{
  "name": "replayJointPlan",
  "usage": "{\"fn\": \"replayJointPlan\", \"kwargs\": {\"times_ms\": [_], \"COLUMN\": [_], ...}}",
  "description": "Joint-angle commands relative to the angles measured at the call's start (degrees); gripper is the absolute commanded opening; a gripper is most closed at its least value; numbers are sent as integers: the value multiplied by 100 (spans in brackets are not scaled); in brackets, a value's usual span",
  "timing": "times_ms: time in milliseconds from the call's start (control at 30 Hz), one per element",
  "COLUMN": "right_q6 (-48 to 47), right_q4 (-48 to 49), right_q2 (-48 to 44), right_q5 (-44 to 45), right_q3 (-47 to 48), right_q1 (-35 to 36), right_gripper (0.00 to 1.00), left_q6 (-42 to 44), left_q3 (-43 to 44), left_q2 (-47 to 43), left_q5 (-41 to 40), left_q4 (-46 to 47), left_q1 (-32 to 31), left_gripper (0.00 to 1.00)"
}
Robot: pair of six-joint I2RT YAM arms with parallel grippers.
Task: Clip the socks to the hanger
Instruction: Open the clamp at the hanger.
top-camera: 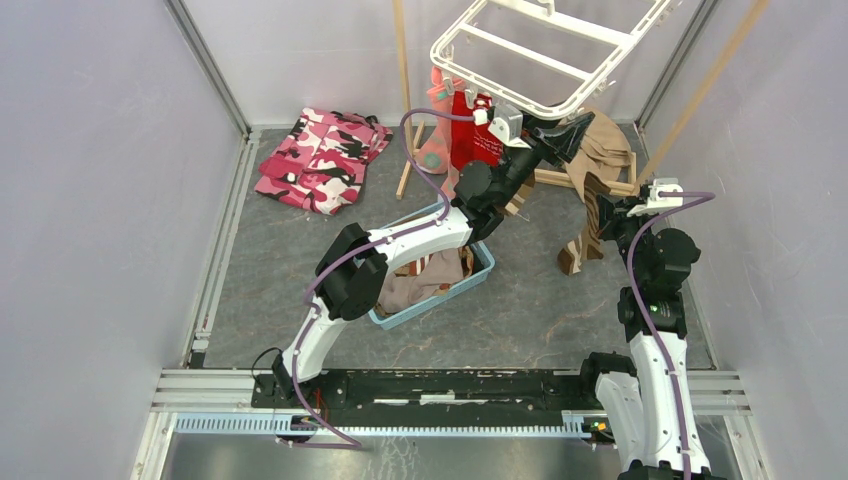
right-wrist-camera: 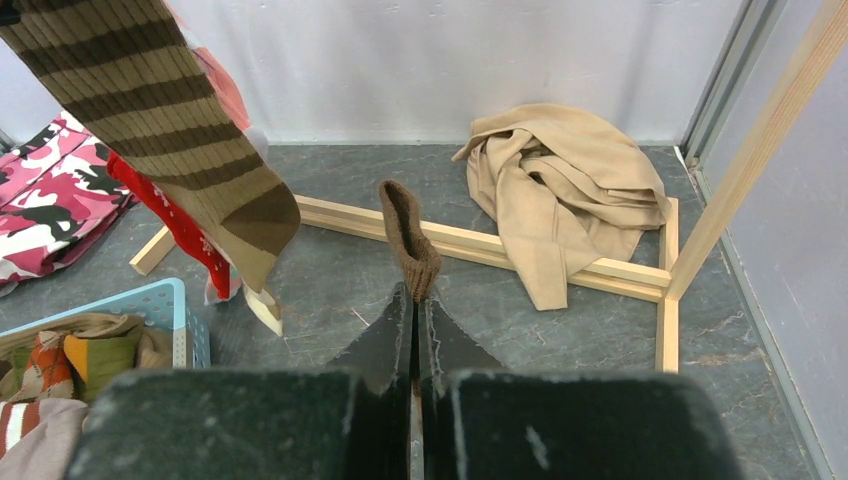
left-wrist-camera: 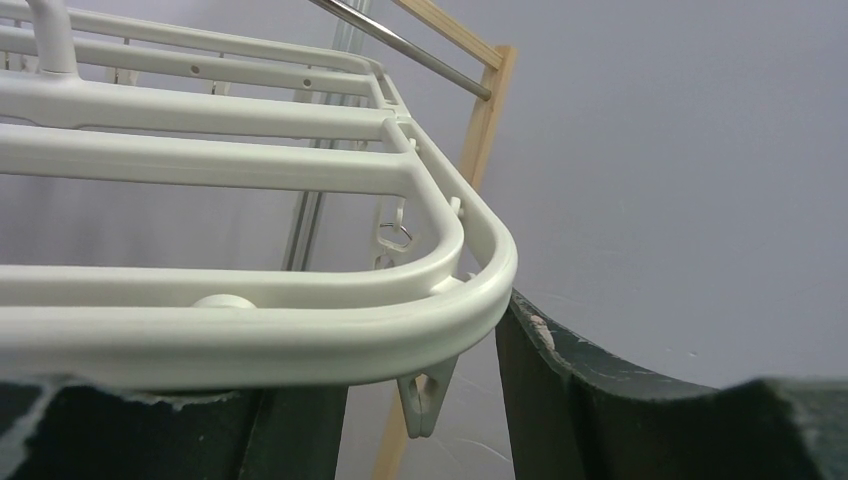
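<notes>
The white hanger hangs at the back, and its rounded rim fills the left wrist view. My left gripper is raised to its near corner. One small clip peg dangles between the open fingers, touching neither. A salmon-pink sock and a red sock hang from the left rim. A brown striped sock hangs beside them. My right gripper is shut on the cuff of another brown sock, low on the right.
A blue basket with more fabric lies under the left arm. The pink camouflage garment lies at the back left. A tan cloth is draped over the wooden stand's base bars. One wooden pole rises at the right, another left of the middle.
</notes>
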Motion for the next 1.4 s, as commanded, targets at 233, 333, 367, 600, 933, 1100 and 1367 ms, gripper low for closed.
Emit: {"fn": "replayJointPlan", "kwargs": {"times_ms": [233, 333, 367, 600, 933, 1100, 1367], "right_q6": [-16, -12, -14, -21, -77, 128, 645], "right_q4": [243, 243, 237, 218, 290, 586, 1177], "right_q2": [-42, -41, -37, -60, -27, 277, 767], "right_q5": [-70, -82, -87, -91, -314, -1086, -2524], "right_q3": [-21, -21, -21, -30, 42, 268, 614], "right_q1": [-12, -8, -9, -10, -7, -113, -483], "right_gripper": [0, 0, 0, 0, 0, 0, 0], "left_q6": [-285, -318, -329, -435, -748, -1061, -1629], "left_q3": [304, 312, 320, 331, 248, 149, -171], "left_q2": [-14, -18, -13, -35, -168, -326, -628], "left_q5": [-86, -96, -99, -90, -74, -93, -6], "left_q4": [469, 478, 478, 437, 355, 191, 56], "left_q1": [27, 26, 31, 24, 23, 34, 159], "left_gripper": [55, 53, 52, 35, 16, 9, 3]}}
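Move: The open clip under the hanger's near right corner sits between the left fingertips, about 1 cm ahead, 1 cm to the right and 1 cm above; the corner rail is some 3 cm above the hand and 1 cm ahead. The already hung striped sock is roughly 10 cm left, 2 cm back and 10 cm below; the red sock about 18 cm left, 2 cm ahead, 10 cm below. From the right hand, holding a striped sock, the clip lies some 7 cm ahead, 10 cm left and 17 cm up. Upward by about 1 cm under the hanger corner, the left hand eases into place, then its fingers close from either side onto the clip and keep squeezing while the wrist tilts a few degrees. Late on, the right hand, still pinching its striped sock, sets off left towards the clip by about 3 cm and slightly forward, turning some 15 degrees counter-clockwise. ##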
